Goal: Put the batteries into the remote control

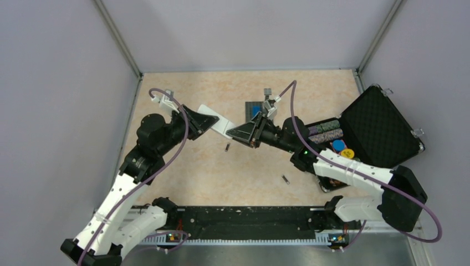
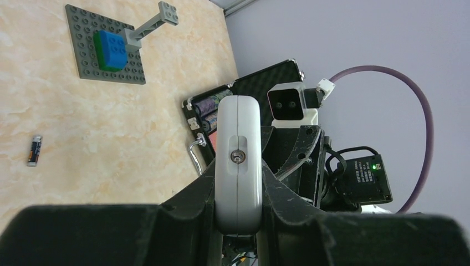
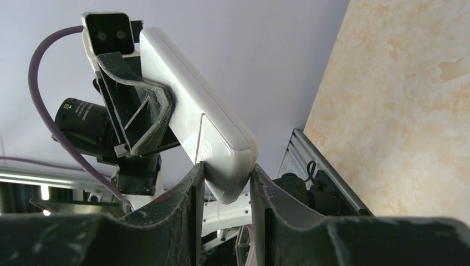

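The white remote control (image 1: 223, 125) is held off the table between both arms, back-centre. My left gripper (image 1: 213, 121) is shut on one end of it; the left wrist view shows its fingers pressed to both sides of the remote control (image 2: 238, 160), edge-on with a small screw facing the camera. My right gripper (image 1: 231, 132) has its fingers against the other, rounded end of the remote control (image 3: 194, 122). One battery (image 1: 227, 147) lies on the table just below the remote, also seen as a battery (image 2: 35, 150) in the left wrist view. A second battery (image 1: 286, 179) lies nearer the front.
A grey studded plate (image 1: 254, 109) with a blue block (image 2: 112, 49) sits behind the grippers. An open black case (image 1: 382, 127) with poker chips (image 1: 327, 133) stands at the right, beside the right arm. Walls close in the left, right and back.
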Robot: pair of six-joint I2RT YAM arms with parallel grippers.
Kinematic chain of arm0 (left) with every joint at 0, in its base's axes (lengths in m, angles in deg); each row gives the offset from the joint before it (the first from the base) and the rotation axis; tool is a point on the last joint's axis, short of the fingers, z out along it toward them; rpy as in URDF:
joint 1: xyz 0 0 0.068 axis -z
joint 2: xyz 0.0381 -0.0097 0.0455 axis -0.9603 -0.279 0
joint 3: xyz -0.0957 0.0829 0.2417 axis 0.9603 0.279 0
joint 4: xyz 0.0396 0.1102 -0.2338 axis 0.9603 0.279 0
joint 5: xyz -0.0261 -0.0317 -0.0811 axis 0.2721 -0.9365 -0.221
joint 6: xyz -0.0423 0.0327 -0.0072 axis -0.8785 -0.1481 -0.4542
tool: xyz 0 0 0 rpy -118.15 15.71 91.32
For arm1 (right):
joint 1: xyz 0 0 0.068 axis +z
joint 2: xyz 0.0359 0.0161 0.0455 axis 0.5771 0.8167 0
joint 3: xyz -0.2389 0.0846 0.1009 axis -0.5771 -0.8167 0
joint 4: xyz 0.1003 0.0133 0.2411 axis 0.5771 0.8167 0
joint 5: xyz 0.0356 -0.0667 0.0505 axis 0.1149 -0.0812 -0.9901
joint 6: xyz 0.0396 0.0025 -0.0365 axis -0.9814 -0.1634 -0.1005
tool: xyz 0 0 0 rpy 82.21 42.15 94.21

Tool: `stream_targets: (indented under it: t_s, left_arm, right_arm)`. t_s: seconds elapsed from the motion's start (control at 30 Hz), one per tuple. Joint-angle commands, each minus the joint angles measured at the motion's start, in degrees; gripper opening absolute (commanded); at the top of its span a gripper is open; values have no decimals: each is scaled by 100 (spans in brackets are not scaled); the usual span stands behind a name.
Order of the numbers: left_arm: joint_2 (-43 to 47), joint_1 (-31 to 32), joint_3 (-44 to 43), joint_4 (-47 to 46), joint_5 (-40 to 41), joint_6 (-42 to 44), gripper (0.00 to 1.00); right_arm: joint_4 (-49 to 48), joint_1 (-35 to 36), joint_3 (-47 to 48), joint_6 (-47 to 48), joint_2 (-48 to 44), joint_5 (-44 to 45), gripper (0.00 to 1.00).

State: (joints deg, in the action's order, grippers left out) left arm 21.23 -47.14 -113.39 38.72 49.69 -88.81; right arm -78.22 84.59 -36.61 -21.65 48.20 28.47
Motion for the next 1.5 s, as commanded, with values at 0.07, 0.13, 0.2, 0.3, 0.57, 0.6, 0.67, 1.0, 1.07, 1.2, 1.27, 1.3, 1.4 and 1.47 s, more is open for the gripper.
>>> stream_targets:
  t_s: [0.07,0.13,0.2,0.3,0.57,0.6,0.67,1.0,1.07,1.2,1.27,1.3,1.4,1.47]
  left_arm:
    - [-7,-35,-357,-285,-115,174,0]
    - [-29,-35,-361,-243,-91,205,0]
    - [-51,-33,-386,-162,-49,320,0]
    - [-75,-46,-350,-163,-40,660,0]
    - [-174,-45,147,-795,-733,1513,0]
    - [-179,-43,200,-838,-768,1582,0]
    - [-193,-41,267,-795,-672,1690,0]
    - [-139,-38,654,-155,797,2061,0]
    - [-129,-46,731,-5,1157,2056,0]
    - [-40,-44,868,305,2039,2052,0]
    - [4,-40,926,391,2192,2061,0]
    - [33,-46,945,424,2199,2067,0]
    - [103,-38,973,438,2062,2042,0]
    - [160,-46,994,427,2012,2028,0]
  right_arm:
    - [177,-57,-96,176,-174,197,24]
    - [229,-63,-96,199,-187,220,20]
    - [407,-64,-50,271,-209,243,20]
    - [620,-60,-22,334,-221,281,19]
    - [1132,-61,414,628,-8,328,14]
    - [1118,-63,460,650,42,302,13]
    - [1021,-63,541,662,137,258,11]
    - [578,-64,619,637,421,84,0]
    - [739,-67,657,689,438,129,0]
    - [1575,-74,638,1236,383,637,0]
    - [2139,-73,554,1653,388,1125,0]
    - [2419,-73,490,1791,419,1395,0]
    - [3040,-99,307,2078,648,2022,0]
    - [3338,-100,313,2224,832,2292,0]
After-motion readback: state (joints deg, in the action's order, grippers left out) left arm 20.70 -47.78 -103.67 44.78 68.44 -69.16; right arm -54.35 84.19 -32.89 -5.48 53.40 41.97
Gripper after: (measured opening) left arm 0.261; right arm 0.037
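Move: Just ahead-left of the right hand's pad midpoint, about 1 cm forward, 1 cm left and 1 cm up, is the battery cover on the near end of the remote; the remote's middle is roughly 3 cm forward and 5 cm left of that hand. From the left hand, which holds the remote, the cover lies about 3 cm back, 4 cm right and 2 cm lower. The nearest loose battery lies on the table some 9 cm forward, 2 cm left and 29 cm below the right hand. Peeling the battery cover off the remote: both hands first sink together slowly, the right fingers narrowing from the remote's end to a thin pinch on the cover. Then they part, both ending about 12 cm lower, the right also going some 4 cm forward and a little right with its fingertips dipping about 30 degrees, the left going about 6 cm left and slightly forward, rolling its left side up while keeping its grip on the remote. ##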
